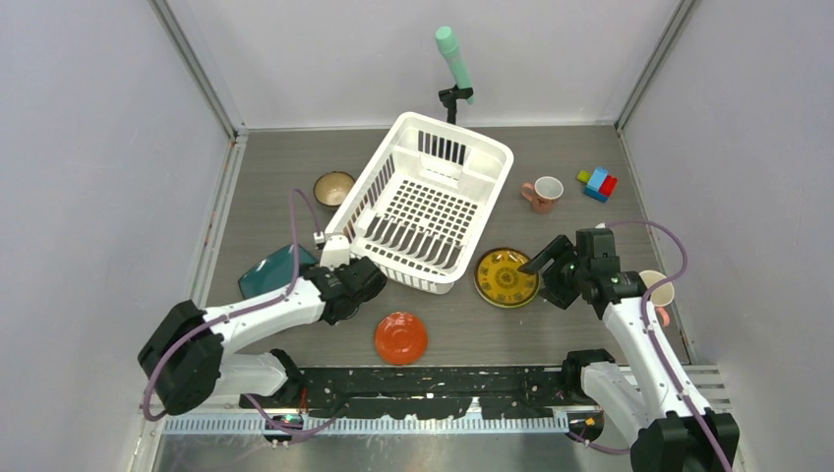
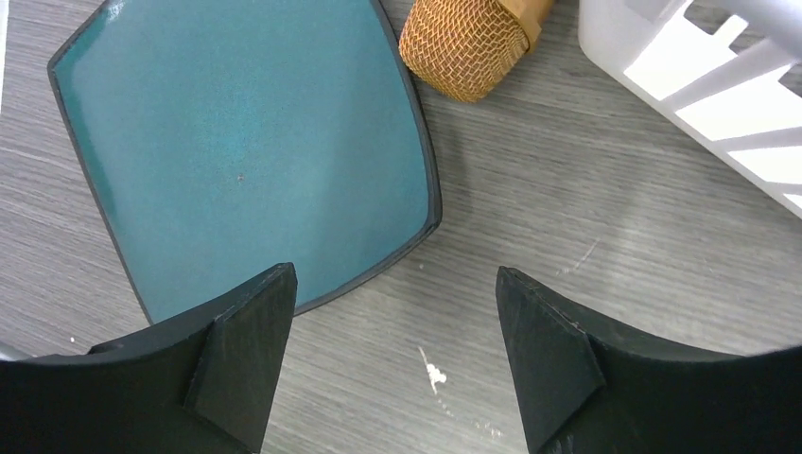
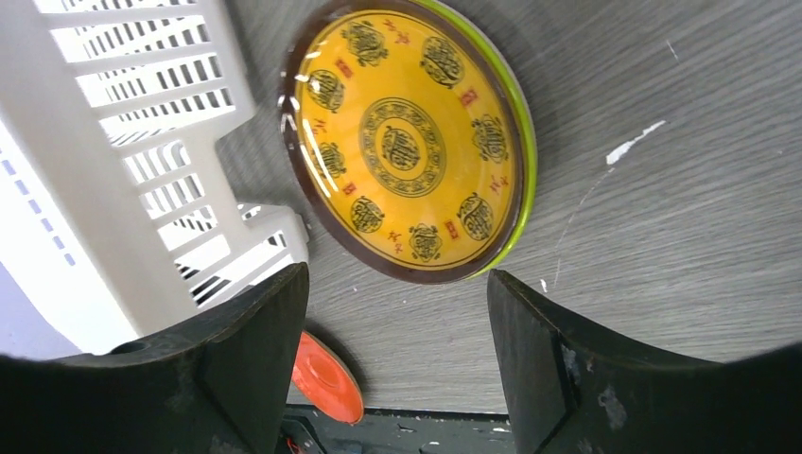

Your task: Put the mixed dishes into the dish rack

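The white dish rack [image 1: 492, 202] stands at the table's middle, and its perforated floor shows bare. My left gripper [image 2: 397, 284] hangs open over bare table between the dark teal plate [image 2: 246, 142] and the rack's corner [image 2: 719, 85]. The small brown bowl [image 2: 463, 47] lies just beyond it. My right gripper [image 3: 397, 284] is open and empty, just short of the near rim of the yellow patterned plate [image 3: 407, 142]. The red-orange dish [image 1: 400, 337] lies right side up near the front edge. One pink mug [image 1: 544, 193] stands right of the rack. Another mug [image 1: 657, 290] sits behind my right arm.
Coloured toy blocks [image 1: 597, 183] sit at the far right. A mint-green cylinder on a black stand [image 1: 454, 59] rises behind the rack. Grey walls close the table on three sides, and the black rail [image 1: 433, 383] of the arm bases runs along the near edge.
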You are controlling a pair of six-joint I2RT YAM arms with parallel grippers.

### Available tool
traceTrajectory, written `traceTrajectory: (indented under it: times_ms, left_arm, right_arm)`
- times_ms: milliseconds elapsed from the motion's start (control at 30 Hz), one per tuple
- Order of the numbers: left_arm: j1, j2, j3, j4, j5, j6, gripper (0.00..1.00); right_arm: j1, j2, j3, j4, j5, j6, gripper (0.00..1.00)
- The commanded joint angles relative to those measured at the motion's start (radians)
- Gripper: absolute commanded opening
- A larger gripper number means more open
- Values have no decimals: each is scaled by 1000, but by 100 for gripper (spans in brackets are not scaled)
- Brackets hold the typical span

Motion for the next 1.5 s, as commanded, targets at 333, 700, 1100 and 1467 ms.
traceTrajectory:
  times_ms: [333,700,1100,1467]
  left_arm:
    - [23,264,27,109,-112,-211,80]
    - [97,305,61,22,-117,-344,50]
    - [207,167,-61,166,-26,-311,39]
    - [204,114,76,12,-27,-188,0]
  right_arm:
    - [0,-117,55,7,-34,-19,76]
    - [-1,-139,75,4,-60,-14,75]
    - [0,-143,94,-4,-91,-2,73]
    - [-1,-153,104,-1,-100,11,72]
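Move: The teal plate's right-hand corner lies just ahead of the left hand, its middle some 10 cm to that hand's left, 4 cm ahead and 4 cm below. The gold microphone's head lies about 10 cm ahead, 1 cm left, the red plate roughly 10 cm back and 19 cm right. From the right hand the teal plate is some 60 cm left and 2 cm ahead; the yellow plate it has already let go of is about 5 cm ahead, 4 cm left. The teal plate is worked at its right-hand corner: the left hand sinks about 3.5 cm beside it, eases forward, then pushes the plate left some 4 cm, turning about 20 degrees counter-clockwise. Its fingers narrow on the way and shut at the corner as the hand lifts slightly; whether they pinch the rim can't be seen. The open right hand rises away from the yellow plate, tipping its fingers forward. ##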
